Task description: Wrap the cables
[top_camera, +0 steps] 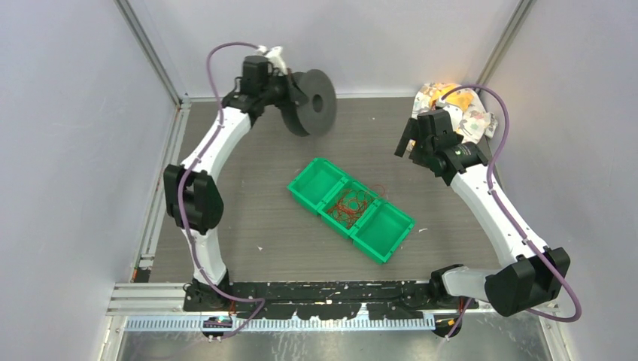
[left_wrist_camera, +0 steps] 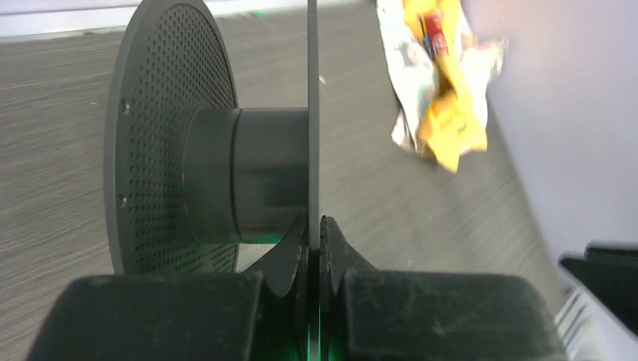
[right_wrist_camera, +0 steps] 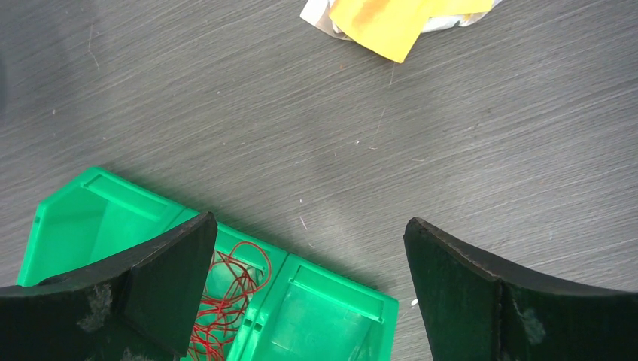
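Thin red cables (top_camera: 352, 207) lie tangled in the middle compartment of a green three-part bin (top_camera: 388, 241) at the table's middle; they also show in the right wrist view (right_wrist_camera: 226, 297). My left gripper (top_camera: 292, 92) is above the back of the table, shut on the near flange of a black spool (top_camera: 312, 103) and holding it up. In the left wrist view my left gripper (left_wrist_camera: 314, 229) pinches that thin flange, with the spool's bare hub (left_wrist_camera: 248, 174) to its left. My right gripper (top_camera: 406, 144) is open and empty, above the table right of the bin (right_wrist_camera: 316, 316).
A crumpled yellow and white wrapper (top_camera: 459, 105) lies at the far right corner; it shows in the left wrist view (left_wrist_camera: 444, 83) and the right wrist view (right_wrist_camera: 391, 19). Grey walls close in the table on the left, back and right.
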Controlling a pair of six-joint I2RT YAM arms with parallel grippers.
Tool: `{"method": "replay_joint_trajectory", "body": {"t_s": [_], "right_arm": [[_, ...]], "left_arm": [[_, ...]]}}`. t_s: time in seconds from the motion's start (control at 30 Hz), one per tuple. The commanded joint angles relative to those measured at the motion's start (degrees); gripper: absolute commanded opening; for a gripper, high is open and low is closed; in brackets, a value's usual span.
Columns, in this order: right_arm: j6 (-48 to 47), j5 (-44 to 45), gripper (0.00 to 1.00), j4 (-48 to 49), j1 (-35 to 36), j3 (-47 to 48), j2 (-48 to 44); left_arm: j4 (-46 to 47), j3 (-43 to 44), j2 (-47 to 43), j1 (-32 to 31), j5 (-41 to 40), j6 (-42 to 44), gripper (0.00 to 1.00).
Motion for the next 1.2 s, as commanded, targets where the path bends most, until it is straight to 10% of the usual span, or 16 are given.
{"method": "replay_joint_trajectory", "body": {"t_s": [0.0,0.3,0.87,1.17], "right_arm": [[1.68,-0.77,1.0,1.0,0.15,-0.22,-1.19],[3.9,3.31,1.0,1.21,0.19,-3.27,-7.02],[5.36,-4.69,0.97,1.04,0.15,-11.36,-10.52],[11.33,-19.68,0.46,10.34,0.17,-19.46,-5.86]], "left_arm": [[-10.66,3.84,-5.99,-9.47,-10.2,21.86,0.01],[-8.44,3.59,-3.08,-22.75,-22.49,33.65,0.0],[-4.24,4.56,3.36,-24.7,-18.37,31.17,0.0],[-5.89,4.35,3.95,-24.66,-15.78,30.65,0.0]]}}
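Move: The red cables lie some 21 cm back from the left hand, which already pinches the grey spool's flange, about 16 cm to its right and 26 cm below. The box's left compartment is 13 cm back and 6 cm right of that hand. From the open right hand the cables are about 15 cm left, 4 cm back and 21 cm down; the box's right compartment is 4 cm left and 11 cm back. Left hand swings its spool 15 cm right, back and down towards cables; right sinks back 7 cm, half-closing. ##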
